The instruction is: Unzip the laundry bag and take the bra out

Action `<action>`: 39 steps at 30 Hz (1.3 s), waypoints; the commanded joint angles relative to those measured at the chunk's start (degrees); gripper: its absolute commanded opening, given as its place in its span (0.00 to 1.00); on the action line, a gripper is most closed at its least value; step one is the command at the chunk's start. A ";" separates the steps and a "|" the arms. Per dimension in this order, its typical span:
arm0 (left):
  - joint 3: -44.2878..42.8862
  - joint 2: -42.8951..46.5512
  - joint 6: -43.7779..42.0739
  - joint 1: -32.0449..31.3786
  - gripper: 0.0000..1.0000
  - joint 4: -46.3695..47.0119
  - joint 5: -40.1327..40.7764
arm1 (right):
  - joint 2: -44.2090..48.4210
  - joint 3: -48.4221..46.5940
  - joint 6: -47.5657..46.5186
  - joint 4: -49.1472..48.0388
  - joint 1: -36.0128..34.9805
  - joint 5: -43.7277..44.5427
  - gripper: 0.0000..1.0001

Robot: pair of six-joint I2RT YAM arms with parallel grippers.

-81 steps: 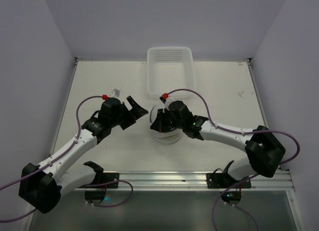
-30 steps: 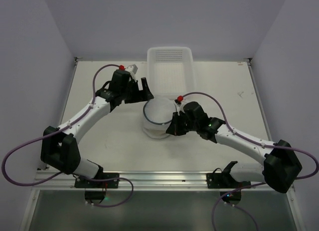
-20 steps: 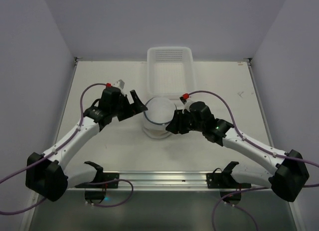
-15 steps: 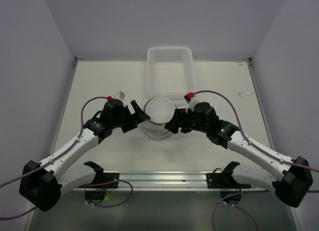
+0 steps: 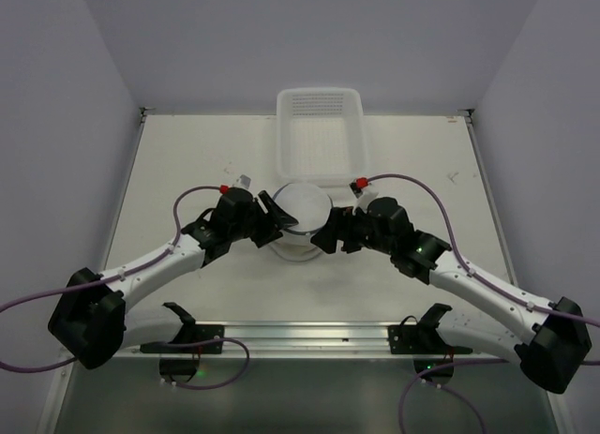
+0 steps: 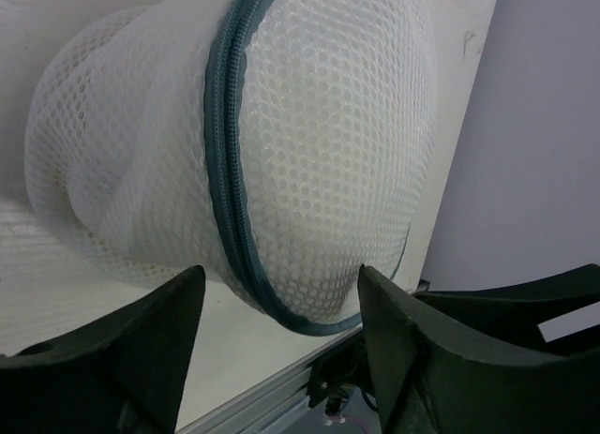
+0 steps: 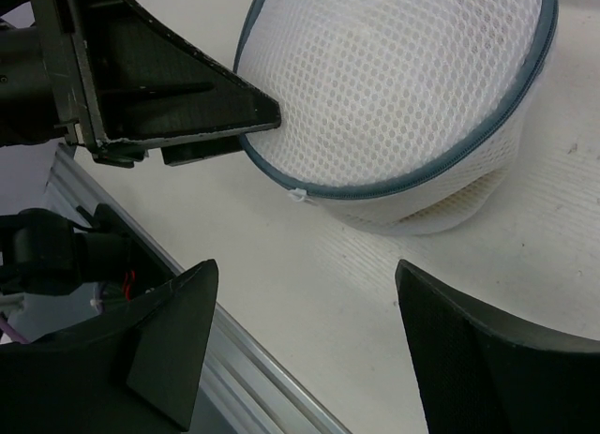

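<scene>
The laundry bag (image 5: 302, 209) is a round white mesh pouch with a teal zip rim (image 6: 228, 181), lying mid-table just in front of the basket. My left gripper (image 6: 277, 270) is at its left side, jaws open and straddling the bag's lower rim. In the right wrist view one left finger (image 7: 187, 92) touches the zip rim. My right gripper (image 7: 307, 265) is open at the bag's right, with bare table between its fingers and the bag (image 7: 403, 87) just ahead. A small white zip pull (image 7: 298, 194) sticks out of the rim. The bra is hidden inside the mesh.
A rectangular white plastic basket (image 5: 319, 111) stands right behind the bag at the table's back edge. A metal rail (image 5: 309, 336) runs along the near edge by the arm bases. Grey walls close in the table on three sides.
The left arm swung from beside the basket down to the bag's left side. The right gripper opened off the bag's right edge, and the bag shifted slightly toward the basket.
</scene>
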State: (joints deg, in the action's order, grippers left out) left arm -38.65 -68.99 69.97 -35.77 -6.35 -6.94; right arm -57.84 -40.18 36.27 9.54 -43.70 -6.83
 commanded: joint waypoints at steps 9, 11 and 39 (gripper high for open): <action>-0.28 -0.18 2.01 -0.35 0.22 5.29 0.52 | -7.45 0.11 -1.29 -11.29 -2.17 -1.35 0.72; -0.19 0.00 2.27 -0.35 0.18 5.29 0.61 | -9.55 -0.42 -1.20 -12.26 -2.61 -1.34 0.66; -1.69 -1.23 2.18 -0.35 0.07 5.03 -0.27 | -23.19 -11.49 1.17 -3.48 -7.10 9.38 0.42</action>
State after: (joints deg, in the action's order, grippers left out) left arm -38.68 -70.17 71.96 -35.77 -3.81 -6.76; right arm -80.07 -48.86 36.21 5.34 -50.63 -0.93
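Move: The laundry bag's teal zip band already runs between the open left fingers, its gripping spot only about 1 cm ahead and 1 cm right at fingertip height. The zip pull is roughly 5 cm to that hand's right, level ahead and in height. From the right hand, the pull sits some 2 cm ahead, 7 cm left and 6 cm below. The middle of the bag's top panel is about 6 cm ahead of that hand, 5 cm left and 4 cm below. The zip band beside the pull is pinched by the left fingers, which close from well open to nearly shut with the hand almost still, then keep hold. Meanwhile the right hand goes left and down, about 6 cm each way and slightly forward, towards the zip pull, tilting some 10 degrees and narrowing its fingers to about half their earlier gap, not yet shut. ##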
